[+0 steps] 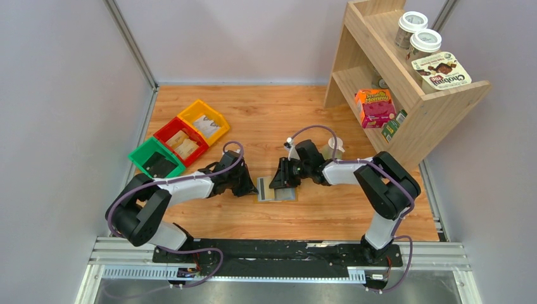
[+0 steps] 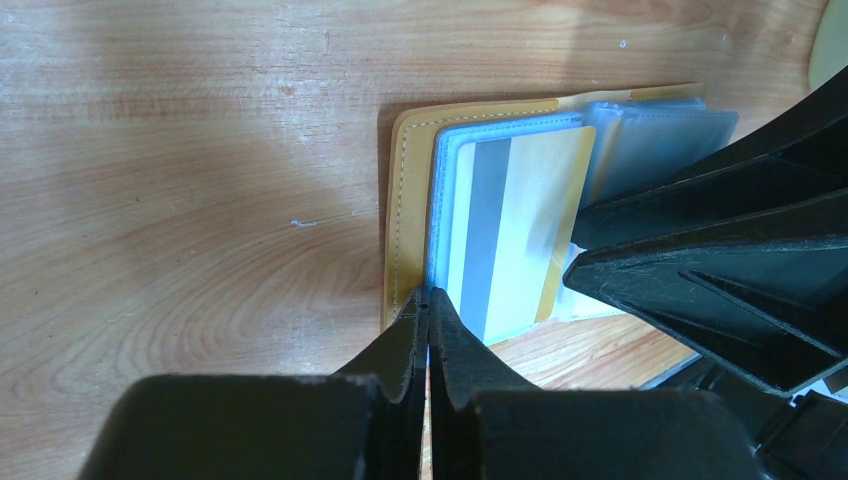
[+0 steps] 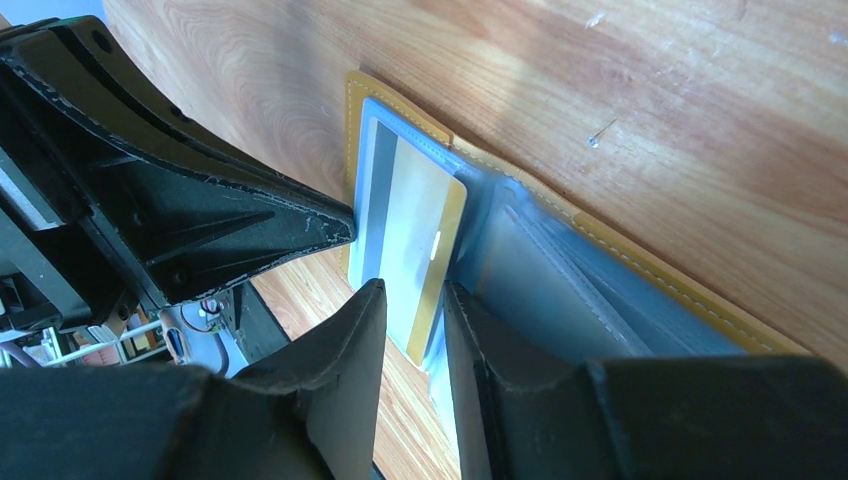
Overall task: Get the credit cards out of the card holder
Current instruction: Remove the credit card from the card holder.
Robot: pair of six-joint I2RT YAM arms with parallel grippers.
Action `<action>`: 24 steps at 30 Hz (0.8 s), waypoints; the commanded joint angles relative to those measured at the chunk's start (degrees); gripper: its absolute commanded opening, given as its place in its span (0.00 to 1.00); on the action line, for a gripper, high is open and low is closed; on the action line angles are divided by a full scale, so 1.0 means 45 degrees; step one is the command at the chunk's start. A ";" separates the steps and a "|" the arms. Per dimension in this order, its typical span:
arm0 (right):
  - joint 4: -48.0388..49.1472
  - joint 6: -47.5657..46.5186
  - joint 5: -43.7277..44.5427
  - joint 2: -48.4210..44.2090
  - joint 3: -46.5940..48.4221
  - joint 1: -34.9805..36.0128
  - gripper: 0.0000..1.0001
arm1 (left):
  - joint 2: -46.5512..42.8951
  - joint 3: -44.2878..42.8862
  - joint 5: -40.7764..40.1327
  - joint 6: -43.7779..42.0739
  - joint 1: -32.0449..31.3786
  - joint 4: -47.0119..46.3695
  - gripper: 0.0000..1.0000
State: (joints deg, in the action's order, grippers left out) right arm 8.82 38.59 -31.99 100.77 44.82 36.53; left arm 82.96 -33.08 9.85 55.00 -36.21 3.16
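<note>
The mustard-yellow card holder (image 1: pixel 277 194) lies open on the wooden table between my two arms, its clear blue sleeves fanned out. One credit card (image 2: pixel 510 230), pale with a grey stripe and gold edges, sticks partway out of a sleeve. My left gripper (image 2: pixel 428 300) is shut, its tips resting on the card holder's left edge (image 2: pixel 405 200) where the yellow cover meets the sleeve. My right gripper (image 3: pixel 415 290) stands narrowly open, and the near corner of the card (image 3: pixel 410 240) lies in the gap between its fingers. Any other cards are hidden in the sleeves.
Green (image 1: pixel 156 158), red (image 1: pixel 180 140) and yellow (image 1: pixel 203 121) bins with tan packets stand at the back left. A wooden shelf (image 1: pixel 405 101) with cups and boxes fills the back right. A small clear cup (image 1: pixel 333 147) stands behind the right wrist.
</note>
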 commanded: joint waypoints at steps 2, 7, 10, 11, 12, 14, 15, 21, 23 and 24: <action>0.0481 0.0096 -0.0294 0.0282 -0.0116 -0.0072 0.34 | 0.0432 0.0066 -0.0079 -0.0114 0.0018 0.0236 0.00; -0.0182 0.0077 0.0174 0.0243 0.0041 -0.0052 0.34 | 0.0451 0.0085 -0.0059 -0.0114 0.0018 0.0294 0.00; 0.0089 0.0116 -0.0039 0.0185 -0.0037 -0.0072 0.29 | 0.0490 0.0027 -0.0059 -0.0094 0.0018 0.0314 0.00; 0.0246 0.0174 -0.0175 0.0165 -0.0076 -0.0072 0.25 | 0.0510 0.0008 -0.0059 -0.0113 0.0018 0.0352 0.00; 0.0460 0.0233 -0.0312 0.0126 -0.0154 -0.0072 0.21 | 0.0530 0.0007 -0.0059 -0.0114 0.0018 0.0392 0.00; 0.0812 0.0331 -0.0508 0.0009 -0.0252 -0.0091 0.14 | 0.0530 -0.0070 -0.0117 -0.0152 0.0018 0.0489 0.00; 0.0949 0.0350 -0.0528 -0.0049 -0.0291 -0.0072 0.11 | 0.0510 -0.0109 -0.0156 -0.0153 0.0018 0.0586 0.00; 0.1029 0.0292 -0.0548 -0.0459 -0.0545 -0.0228 0.00 | 0.0588 -0.0343 -0.0274 -0.0347 0.0018 0.1171 0.00; 0.0912 0.0195 -0.0567 -0.0616 -0.0623 -0.0325 0.00 | 0.0608 -0.0383 -0.0313 -0.0367 0.0018 0.1290 0.00; 0.0815 0.0175 -0.0567 -0.0674 -0.0643 -0.0384 0.00 | 0.0608 -0.0402 -0.0313 -0.0348 0.0018 0.1310 0.00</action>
State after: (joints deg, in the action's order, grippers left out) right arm 11.31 39.83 -33.52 100.84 42.70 35.66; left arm 84.01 -34.35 10.63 54.87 -35.97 4.67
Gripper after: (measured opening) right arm 0.004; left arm 0.007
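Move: The card is in the open card holder. From the right hand its middle is about 3 cm to the left and 1 cm lower, roughly level fore and aft, with the half-open fingers at its yellow right edge. The holder's clear right pocket lies some 4 cm to the hand's right and 1 cm back, and the pale-lidded bottle some 20 cm right and 11 cm ahead. From the left hand the card is about 3 cm right, 2 cm ahead and 1 cm lower. Keep the right gripper at the card's yellow right edge and shut its fingers fully from about a third open to pinch that edge, easing about half a centimetre back and down as they close, then slightly to the right. Hold the left gripper still, shut, its tips kept against the holder's left edge. ##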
